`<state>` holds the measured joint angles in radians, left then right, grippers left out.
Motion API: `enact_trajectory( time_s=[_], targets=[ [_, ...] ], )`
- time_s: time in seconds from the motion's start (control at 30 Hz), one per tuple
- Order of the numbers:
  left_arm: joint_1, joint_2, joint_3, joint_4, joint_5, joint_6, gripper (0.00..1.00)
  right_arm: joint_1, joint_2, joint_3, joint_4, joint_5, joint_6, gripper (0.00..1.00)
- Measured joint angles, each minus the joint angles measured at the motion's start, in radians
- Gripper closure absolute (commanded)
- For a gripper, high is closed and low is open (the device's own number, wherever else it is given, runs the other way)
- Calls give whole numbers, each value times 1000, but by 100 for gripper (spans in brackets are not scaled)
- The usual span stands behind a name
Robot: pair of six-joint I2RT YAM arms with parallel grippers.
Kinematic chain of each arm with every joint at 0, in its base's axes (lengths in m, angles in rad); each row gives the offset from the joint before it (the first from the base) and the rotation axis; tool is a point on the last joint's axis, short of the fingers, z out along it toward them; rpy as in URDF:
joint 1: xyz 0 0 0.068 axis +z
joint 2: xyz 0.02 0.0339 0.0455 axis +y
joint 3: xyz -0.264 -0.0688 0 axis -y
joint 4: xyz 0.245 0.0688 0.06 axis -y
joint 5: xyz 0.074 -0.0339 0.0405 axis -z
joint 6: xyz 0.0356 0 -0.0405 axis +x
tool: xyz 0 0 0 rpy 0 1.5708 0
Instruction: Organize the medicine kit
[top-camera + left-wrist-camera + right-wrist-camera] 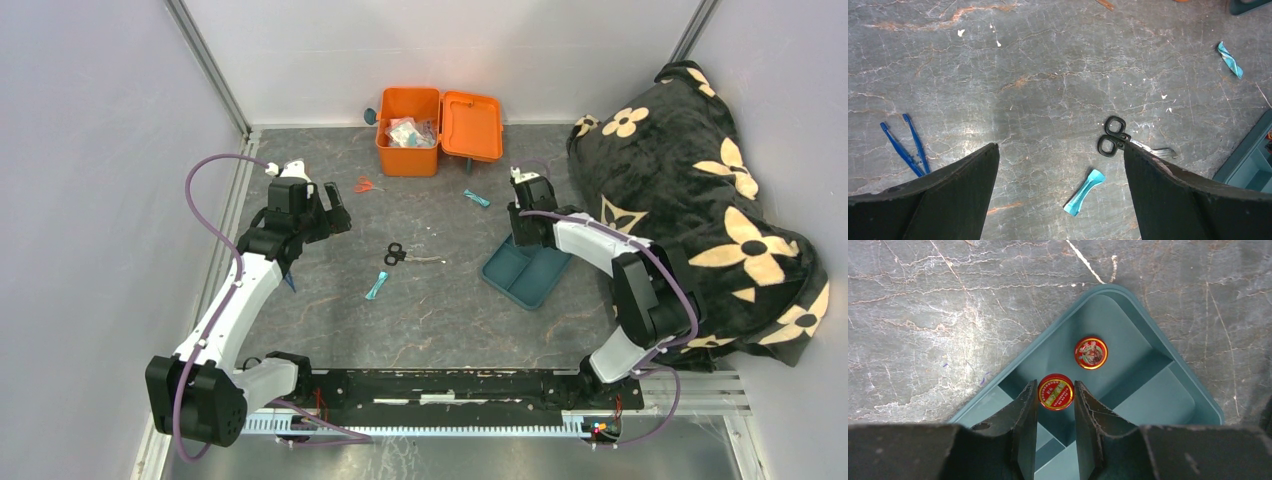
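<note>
The medicine kit (pixel 408 145), an orange box, stands open at the back with its lid (pixel 471 126) folded right and packets inside. My right gripper (pixel 1055 386) is shut on a small round red tin (pixel 1055 393) over the flat teal compartment tray (pixel 1148 405); a second red tin (pixel 1091 352) lies in the tray. In the top view this gripper (pixel 527 246) is at the tray's far corner (pixel 520 275). My left gripper (pixel 1060 150) is open and empty above the table, over a teal packet (pixel 1084 192), with black-handled scissors (pixel 1113 137) beside its right finger.
Blue tweezers (pixel 908 145) lie left of the left gripper. A second teal packet (pixel 477 198) lies in front of the kit, and a small red item (pixel 364 185) lies left of it. A black flowered blanket (pixel 690 200) fills the right side. Walls close in the left and back.
</note>
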<state>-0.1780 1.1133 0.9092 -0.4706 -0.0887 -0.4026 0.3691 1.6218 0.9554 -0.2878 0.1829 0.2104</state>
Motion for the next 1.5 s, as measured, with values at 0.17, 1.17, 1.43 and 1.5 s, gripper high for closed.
enact_trajectory(
  time_s=[0.17, 1.17, 1.43, 1.5],
  targets=[
    [0, 0, 0, 0, 0, 0, 0, -7, 37, 11, 11, -28, -6, 68],
    [0, 0, 0, 0, -11, 0, 0, 158, -60, 71, 53, -146, -60, 47],
    [0, 0, 0, 0, -11, 0, 0, 311, 97, 255, 2, -290, -223, 41],
    [0, 0, 0, 0, -12, 0, 0, 336, 136, 283, -23, -306, -260, 40]
  ],
)
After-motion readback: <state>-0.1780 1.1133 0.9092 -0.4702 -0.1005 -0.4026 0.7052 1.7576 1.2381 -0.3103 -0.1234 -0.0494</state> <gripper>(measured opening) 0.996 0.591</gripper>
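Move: The right gripper, already pinching a round tin, hangs over one end of the green tray; the tray's middle lies about 5 cm back, 3 cm right and 3 cm below. Inside it the other tin sits some 3 cm ahead, 3 cm right and 2 cm lower. The scissors' middle is about 26 cm left and 4 cm back, 3 cm below. From the idle left gripper, the tray's middle is roughly 44 cm right, 2 cm back and 15 cm down. Lower the right gripper another 1.5 cm into the tray compartment and open the fingers to let go of the tin beside its twin. Then lift about 8 cm and sweep some 19 cm left, slightly back, towards the scissors' tip, turning the hand about 40 degrees counter-clockwise, opening slightly wider and starting to sink again at the end. ##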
